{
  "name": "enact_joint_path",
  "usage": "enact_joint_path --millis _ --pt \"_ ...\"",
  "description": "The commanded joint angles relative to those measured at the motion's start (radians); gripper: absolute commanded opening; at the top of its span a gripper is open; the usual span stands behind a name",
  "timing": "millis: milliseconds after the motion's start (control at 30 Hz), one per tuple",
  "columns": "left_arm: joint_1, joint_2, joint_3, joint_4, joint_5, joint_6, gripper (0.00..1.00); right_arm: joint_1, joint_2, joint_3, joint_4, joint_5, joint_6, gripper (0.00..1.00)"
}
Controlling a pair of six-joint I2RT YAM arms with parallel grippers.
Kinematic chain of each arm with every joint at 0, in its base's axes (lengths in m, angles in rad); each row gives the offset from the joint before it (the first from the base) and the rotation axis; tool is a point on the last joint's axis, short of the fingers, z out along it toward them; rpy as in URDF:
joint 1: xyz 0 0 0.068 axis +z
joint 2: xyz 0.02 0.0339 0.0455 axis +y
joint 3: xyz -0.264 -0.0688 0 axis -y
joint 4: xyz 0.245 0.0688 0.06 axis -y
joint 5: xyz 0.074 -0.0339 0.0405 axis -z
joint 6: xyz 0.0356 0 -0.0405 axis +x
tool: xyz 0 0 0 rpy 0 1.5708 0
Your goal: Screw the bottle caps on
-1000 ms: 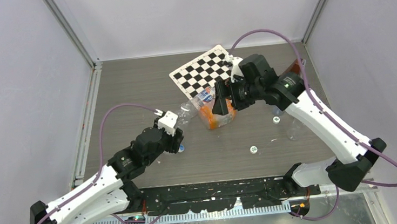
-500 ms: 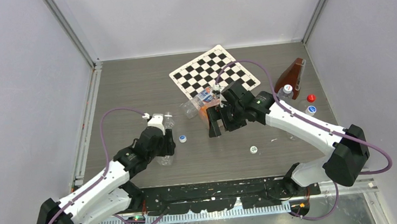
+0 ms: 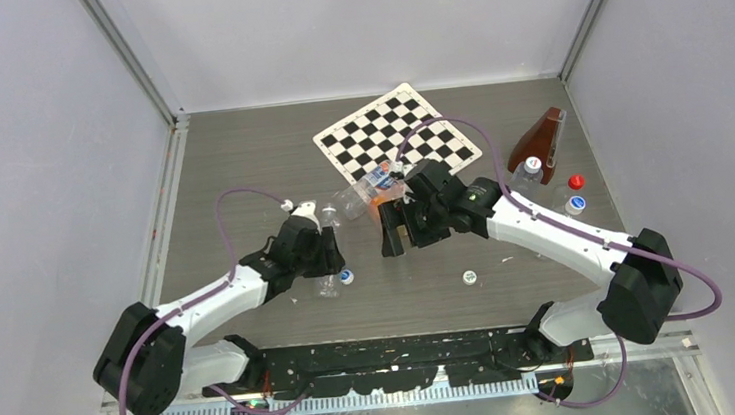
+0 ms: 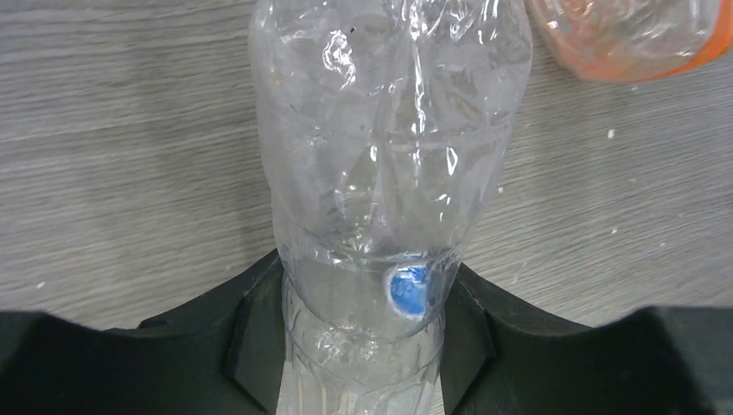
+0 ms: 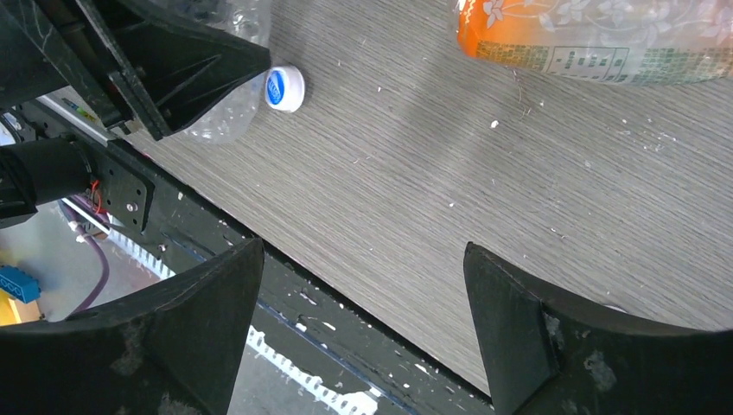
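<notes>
My left gripper (image 3: 325, 258) is shut on a clear, crumpled plastic bottle (image 3: 328, 285); in the left wrist view the bottle (image 4: 380, 173) stands between both fingers of the gripper (image 4: 363, 303). A white bottle cap with a blue top (image 3: 346, 277) lies on the table right beside it, shows through the bottle (image 4: 408, 290), and appears in the right wrist view (image 5: 284, 88). A second white cap (image 3: 469, 277) lies near the front edge. My right gripper (image 3: 398, 233) is open and empty above the table, to the right of the first cap, with its jaws wide apart (image 5: 361, 259).
An orange bottle (image 5: 605, 35) and a clear labelled bottle (image 3: 364, 190) lie behind the right gripper. A checkerboard (image 3: 395, 135) lies at the back. A brown bottle (image 3: 536, 137), a small capped bottle (image 3: 531, 167), a red cap (image 3: 575, 181) and another white cap (image 3: 573, 204) sit at right.
My left gripper has carried the clear bottle down, close to the blue-topped cap. My right gripper came down and left from above the orange bottle, staying open.
</notes>
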Motion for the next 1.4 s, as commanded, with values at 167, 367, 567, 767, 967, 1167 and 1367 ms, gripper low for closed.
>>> enact_joint_path --millis 167,367,567,767,967,1167,1367 --pt "0.003 0.084 0.008 0.149 0.065 -0.103 0.0 0.036 0.04 0.001 0.065 0.064 -0.022 0.91" --pt "0.004 -0.006 0.012 0.071 -0.01 -0.093 0.0 0.084 0.079 0.021 0.063 0.072 -0.047 0.91" --pt "0.007 -0.248 0.038 -0.144 -0.149 -0.021 0.0 0.176 0.191 0.081 0.04 0.142 -0.068 0.89" --pt "0.006 -0.546 0.102 -0.372 -0.265 0.153 0.0 0.253 0.363 0.216 -0.008 0.26 -0.069 0.82" --pt "0.007 -0.729 0.188 -0.505 -0.328 0.312 0.0 0.297 0.527 0.358 -0.08 0.277 -0.071 0.65" --pt "0.007 -0.793 0.252 -0.546 -0.32 0.375 0.0 0.319 0.629 0.441 -0.136 0.284 -0.054 0.56" --pt "0.007 -0.792 0.282 -0.566 -0.269 0.415 0.0 0.334 0.691 0.488 -0.155 0.284 -0.047 0.5"
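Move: The blue cap lies about 12 cm to the right hand's left, level with it fore and aft and some 13 cm below. From that hand the orange-label bottle is about 12 cm ahead, neither left nor right; the loose white cap is some 11 cm to the right and 2 cm back, both on the table. For the left hand, still gripping the clear bottle, the blue cap is roughly 4 cm right, 2 cm back and 3 cm below. Bring the left gripper about 2 cm right with the bottle, its base nudging the blue cap, then swing it up about 19 cm and some 13 cm left, tilting the fingers up about 35 degrees and keeping the grip. Meanwhile send the right hand down and left to the blue cap, turning the fingers to point down and closing them about halfway, not yet touching. ##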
